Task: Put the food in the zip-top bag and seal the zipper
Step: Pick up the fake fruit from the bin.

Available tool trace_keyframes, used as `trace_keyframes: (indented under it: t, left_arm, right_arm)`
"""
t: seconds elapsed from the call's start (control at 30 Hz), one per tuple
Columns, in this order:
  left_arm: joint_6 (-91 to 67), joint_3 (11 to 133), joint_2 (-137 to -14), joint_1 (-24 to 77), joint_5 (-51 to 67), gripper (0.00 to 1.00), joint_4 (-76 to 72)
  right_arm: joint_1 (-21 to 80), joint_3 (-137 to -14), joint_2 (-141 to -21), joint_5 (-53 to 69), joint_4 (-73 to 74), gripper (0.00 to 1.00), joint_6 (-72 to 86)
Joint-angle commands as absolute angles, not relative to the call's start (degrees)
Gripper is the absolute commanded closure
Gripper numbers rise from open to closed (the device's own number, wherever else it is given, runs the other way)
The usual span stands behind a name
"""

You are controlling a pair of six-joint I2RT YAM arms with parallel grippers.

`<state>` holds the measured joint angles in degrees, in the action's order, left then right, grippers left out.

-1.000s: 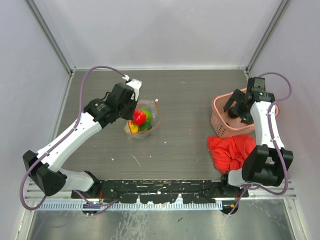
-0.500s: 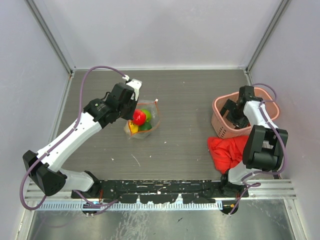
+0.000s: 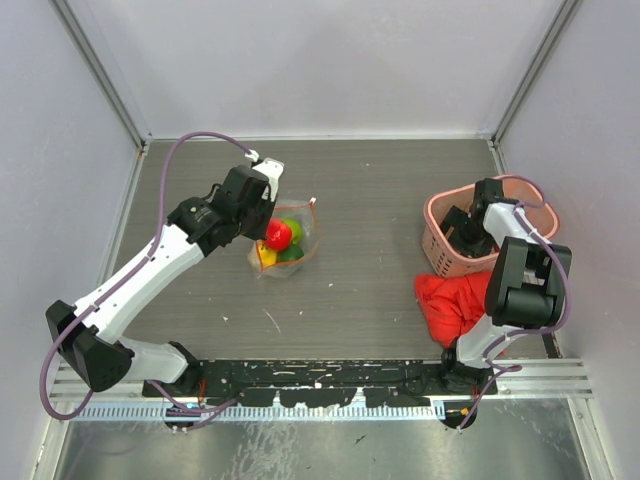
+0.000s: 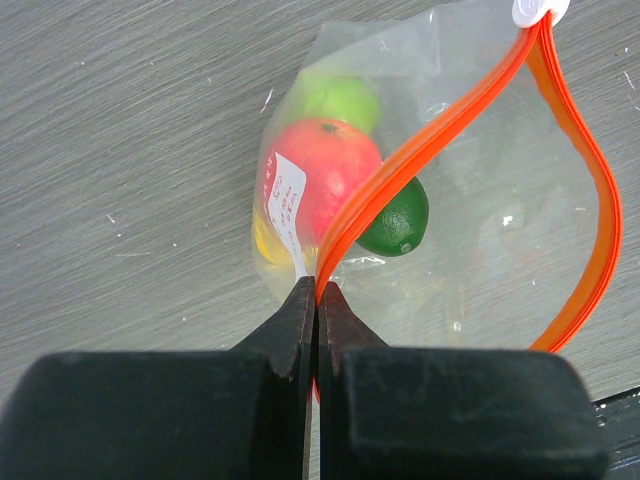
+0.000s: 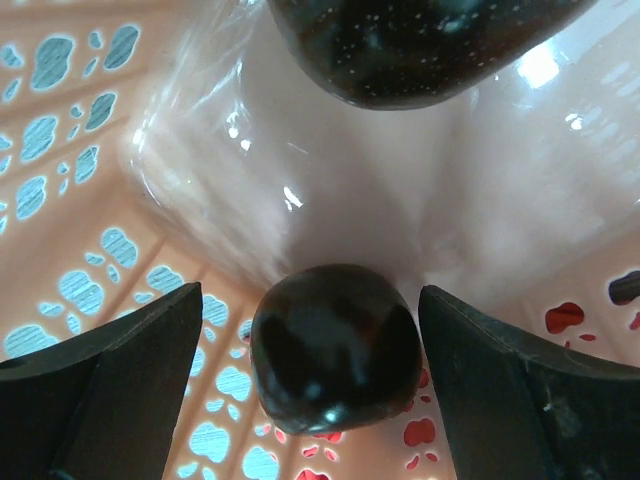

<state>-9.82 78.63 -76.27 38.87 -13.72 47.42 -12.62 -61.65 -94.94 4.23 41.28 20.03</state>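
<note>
The zip-top bag [image 3: 298, 246] lies on the table with its mouth standing open. Inside it are a red fruit [image 4: 325, 175], a light green one [image 4: 340, 98], a dark green lime [image 4: 398, 218] and a bit of yellow [image 4: 262, 240]. My left gripper [image 4: 318, 292] is shut on the orange zipper [image 4: 430, 140] at the bag's left side. My right gripper [image 5: 310, 305] is open, down inside the pink basket [image 3: 437, 252]. Its fingers [image 5: 120, 370] stand either side of a dark brown fruit [image 5: 333, 345], with a gap on each side. A second dark fruit [image 5: 420, 40] lies further in.
A crumpled red cloth [image 3: 455, 300] lies right in front of the basket. Clear plastic film [image 5: 200, 150] lines the basket floor. The white slider [image 4: 535, 8] sits at the zipper's far end. Walls close in on the left, right and back.
My right arm has folded in and lowered its gripper into the basket, onto the dark fruit. The left arm and the bag have not moved.
</note>
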Motion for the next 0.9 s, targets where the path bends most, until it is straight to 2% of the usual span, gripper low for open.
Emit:
trace_keyframes:
  t: [0.0,0.57,0.87]
  left_arm:
    - [-9.87,81.17,-75.77,38.53,-13.51,1.0,45.97]
    - [-9.83,81.12,-75.51,38.58,-13.88,1.0,45.97]
    - [-9.71,81.16,-75.34,38.54,-13.79,1.0,45.97]
  right_arm:
    - [-12.66,-63.0,-94.96,7.54,39.57,0.08,20.13]
    - [-5.98,-74.39,-102.29,8.47,36.8,0.08,23.64]
    - [-5.1,-78.45,-104.09,2.38,45.04,0.06,20.35]
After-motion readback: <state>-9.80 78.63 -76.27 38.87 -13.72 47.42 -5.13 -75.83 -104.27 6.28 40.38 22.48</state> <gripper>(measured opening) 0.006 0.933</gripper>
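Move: Between the right hand's open fingers, near the bin's back-left corner, sits the dark fruit, about 2 cm back, 1 cm left and 2 cm below. The speckled dark fruit lies some 6 cm ahead and 7 cm right, about 2 cm below; the red cloth is roughly 16 cm straight back and 4 cm lower. From the left hand, the dark fruit is about 43 cm right, level ahead and 19 cm below. Shoving the bin from inside, the right hand eases off, then sweeps about 8 cm forward and 4 cm left, with its finger seemingly against the left wall. Late in the sweep it rises some 2 cm and tips slightly forward-up at the fingertips; the fingers stay wide open around the dark fruit without closing. ##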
